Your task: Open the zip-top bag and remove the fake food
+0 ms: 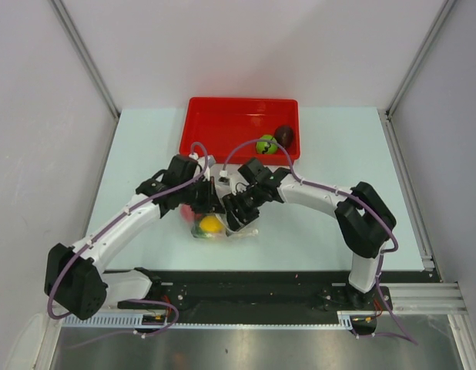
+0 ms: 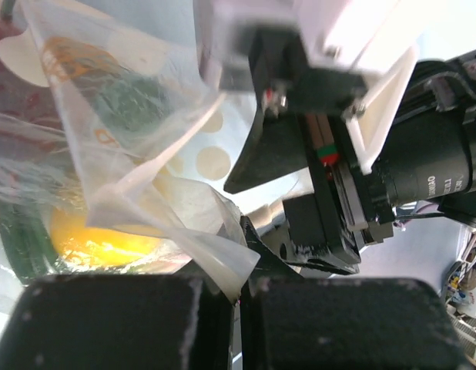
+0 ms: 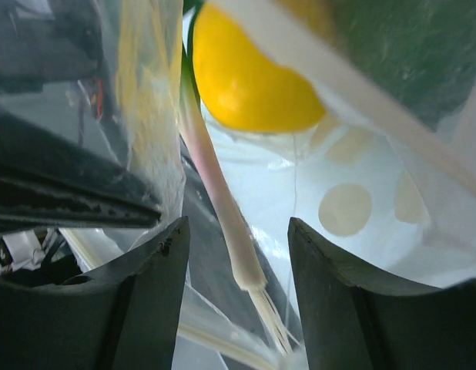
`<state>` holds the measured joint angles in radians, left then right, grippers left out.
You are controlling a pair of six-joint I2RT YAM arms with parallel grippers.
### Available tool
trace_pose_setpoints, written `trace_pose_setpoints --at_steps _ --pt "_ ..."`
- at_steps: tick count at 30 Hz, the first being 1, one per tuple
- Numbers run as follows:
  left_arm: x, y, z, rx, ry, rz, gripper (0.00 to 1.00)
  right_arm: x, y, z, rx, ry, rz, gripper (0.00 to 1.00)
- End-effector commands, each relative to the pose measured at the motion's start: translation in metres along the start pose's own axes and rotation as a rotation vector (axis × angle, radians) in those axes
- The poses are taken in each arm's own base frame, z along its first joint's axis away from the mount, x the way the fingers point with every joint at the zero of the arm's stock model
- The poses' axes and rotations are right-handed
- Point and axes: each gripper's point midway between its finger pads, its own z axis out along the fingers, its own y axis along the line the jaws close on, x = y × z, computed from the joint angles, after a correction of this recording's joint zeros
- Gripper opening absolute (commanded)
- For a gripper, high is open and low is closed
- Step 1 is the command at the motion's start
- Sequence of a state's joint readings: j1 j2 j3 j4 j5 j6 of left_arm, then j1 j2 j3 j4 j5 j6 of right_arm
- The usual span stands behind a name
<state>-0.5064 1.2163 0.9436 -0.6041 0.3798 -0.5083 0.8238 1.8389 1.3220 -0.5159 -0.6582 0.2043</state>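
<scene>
The clear zip-top bag (image 1: 225,229) lies between both arms near the table's middle, with a yellow ball (image 1: 211,223) inside. My left gripper (image 2: 242,291) is shut on a whitish flap of the bag's edge (image 2: 215,258); the yellow ball (image 2: 99,240) shows through the plastic beyond it. My right gripper (image 3: 236,230) stands open inside the bag's mouth. The green onion's white stalk (image 3: 239,258) runs between its fingers, touching neither. The yellow ball (image 3: 253,77) sits just ahead of it. A bright green ball (image 1: 266,144) and a dark maroon piece (image 1: 284,136) lie in the red tray (image 1: 222,123).
The red tray stands at the back of the table, just behind both wrists. The right arm's wrist and camera (image 2: 407,169) hang close above the left gripper. Grey walls enclose the table on the left and right.
</scene>
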Motion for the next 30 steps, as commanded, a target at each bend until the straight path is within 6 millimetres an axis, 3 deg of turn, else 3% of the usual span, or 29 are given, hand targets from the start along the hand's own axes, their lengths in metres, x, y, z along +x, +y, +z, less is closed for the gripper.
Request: trace_pose_setpoints --at_steps 1,5,8,11,14,17,21,25,30 --pt "-0.007 0.000 0.008 0.016 -0.030 0.011 0.00 0.019 0.013 0.004 -0.104 0.058 -0.021 0.59" --pt "-0.006 0.002 0.011 0.013 -0.025 0.005 0.00 0.036 -0.001 0.013 -0.070 0.093 -0.005 0.60" --pt "-0.006 0.000 0.012 0.022 -0.025 0.003 0.00 0.037 -0.003 0.018 -0.080 0.091 -0.010 0.59" --pt "-0.006 0.000 0.011 0.022 -0.023 0.002 0.00 0.035 -0.002 0.021 -0.083 0.080 -0.004 0.53" --pt "-0.004 0.002 0.011 0.017 -0.022 0.002 0.00 0.030 0.005 0.020 -0.093 0.061 -0.007 0.40" --pt "-0.002 0.005 0.011 0.009 -0.027 -0.001 0.00 0.023 0.013 0.012 -0.098 0.030 -0.011 0.16" --pt "0.001 0.013 0.012 -0.023 -0.032 -0.010 0.00 0.011 0.028 -0.008 -0.085 -0.030 -0.022 0.01" --pt "0.005 0.018 0.013 -0.039 -0.040 -0.012 0.00 0.006 0.029 -0.030 -0.020 -0.080 -0.018 0.00" --pt "0.012 0.027 0.011 -0.070 -0.044 -0.006 0.00 -0.016 0.032 -0.066 -0.007 -0.201 -0.002 0.00"
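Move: The near stretch of the bag's zip strip lies about 3 cm back and 2 cm below the right hand, slightly to its right. The yellow food is some 8 cm to the right hand's left and 1 cm ahead, about 5 cm down; the green food is roughly 5 cm ahead and 4 cm left, similarly low. From the left hand, already pinching the bag's rim, that strip is about 6 cm back, 5 cm right and 7 cm down. The right fingers shut on the near stretch of the zip strip and pinch it, after the open hand has moved down and back by about 3 cm each to reach it. The hand then turns upward and lifts roughly 6 cm, easing slightly forward and right at the end. The left hand keeps its pinch on the rim while sinking about 3 cm. ##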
